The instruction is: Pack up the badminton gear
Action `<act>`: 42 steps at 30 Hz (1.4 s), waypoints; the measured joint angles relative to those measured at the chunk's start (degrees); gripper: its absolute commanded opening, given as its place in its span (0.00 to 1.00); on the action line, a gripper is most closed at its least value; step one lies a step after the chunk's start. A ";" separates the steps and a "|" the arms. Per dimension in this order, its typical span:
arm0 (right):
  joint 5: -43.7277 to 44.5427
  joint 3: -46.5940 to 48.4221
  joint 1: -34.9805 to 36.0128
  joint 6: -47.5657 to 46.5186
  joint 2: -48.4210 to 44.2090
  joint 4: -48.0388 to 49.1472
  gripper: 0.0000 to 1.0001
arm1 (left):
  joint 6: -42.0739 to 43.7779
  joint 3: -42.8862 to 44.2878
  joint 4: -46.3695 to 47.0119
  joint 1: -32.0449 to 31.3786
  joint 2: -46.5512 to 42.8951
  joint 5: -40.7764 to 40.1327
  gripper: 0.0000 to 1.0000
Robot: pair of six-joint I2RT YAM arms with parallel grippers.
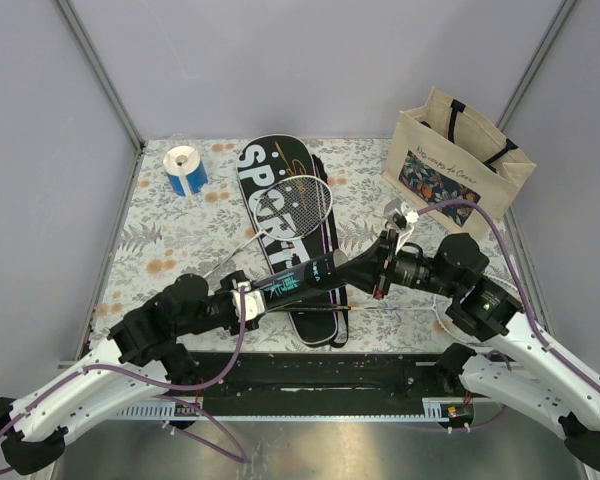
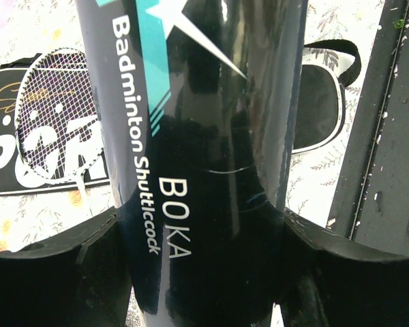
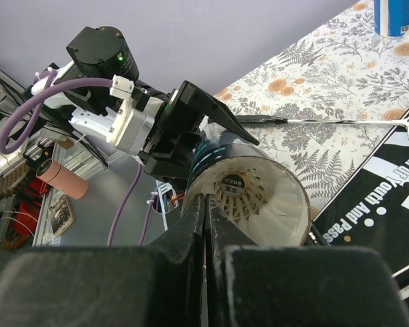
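Note:
My left gripper is shut on the long black tube with teal print and holds it above the table, open end towards the right arm. My right gripper is shut, its tips at the rim of the tube's open mouth. A white feather shuttlecock sits inside the tube. A white-framed racket lies on the black SPORT case, its shaft running off onto the table.
A beige tote bag stands at the back right. A blue-and-white tape roll stands at the back left. The floral tablecloth ends at a black rail by the arm bases.

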 measured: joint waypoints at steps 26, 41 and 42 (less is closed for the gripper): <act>31.10 0.13 0.61 -2.73 -14.88 -5.68 0.59 | 0.37 -0.07 1.25 0.02 -1.92 0.92 0.00; 40.44 -4.63 -20.52 -6.08 16.55 0.07 0.63 | -1.16 -0.09 1.25 0.02 -4.81 0.63 0.00; 38.53 -4.87 -22.91 -4.76 18.71 1.62 0.63 | -1.18 -0.09 1.27 0.04 -4.90 0.63 0.00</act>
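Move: The two loose shuttlecocks lie together about 36 cm ahead of the right hand, some 20 cm to its right and 29 cm below it. Its shut fingertips are at the tube's mouth, the tube's middle being roughly level in reach, 12 cm left and 11 cm below. The tote bag stands around 45 cm ahead and 39 cm right, and the racket head 40 cm ahead and 5 cm left. From the left hand, which grips the tube, the shuttlecocks are 35 cm ahead, 37 cm right and 15 cm below. The right hand starts opening its fingers at the tube's mouth, backs out to its right and a little up, then swings forward and down towards the two loose shuttlecocks, ending some 20 cm farther out, 15 cm right and 13 cm lower, the fingers well open and turned roughly 60 degrees clockwise to point forward and somewhat down. The left hand keeps its grip on the tube near its own spot, lifting it about 2 cm with a slight tilt. ##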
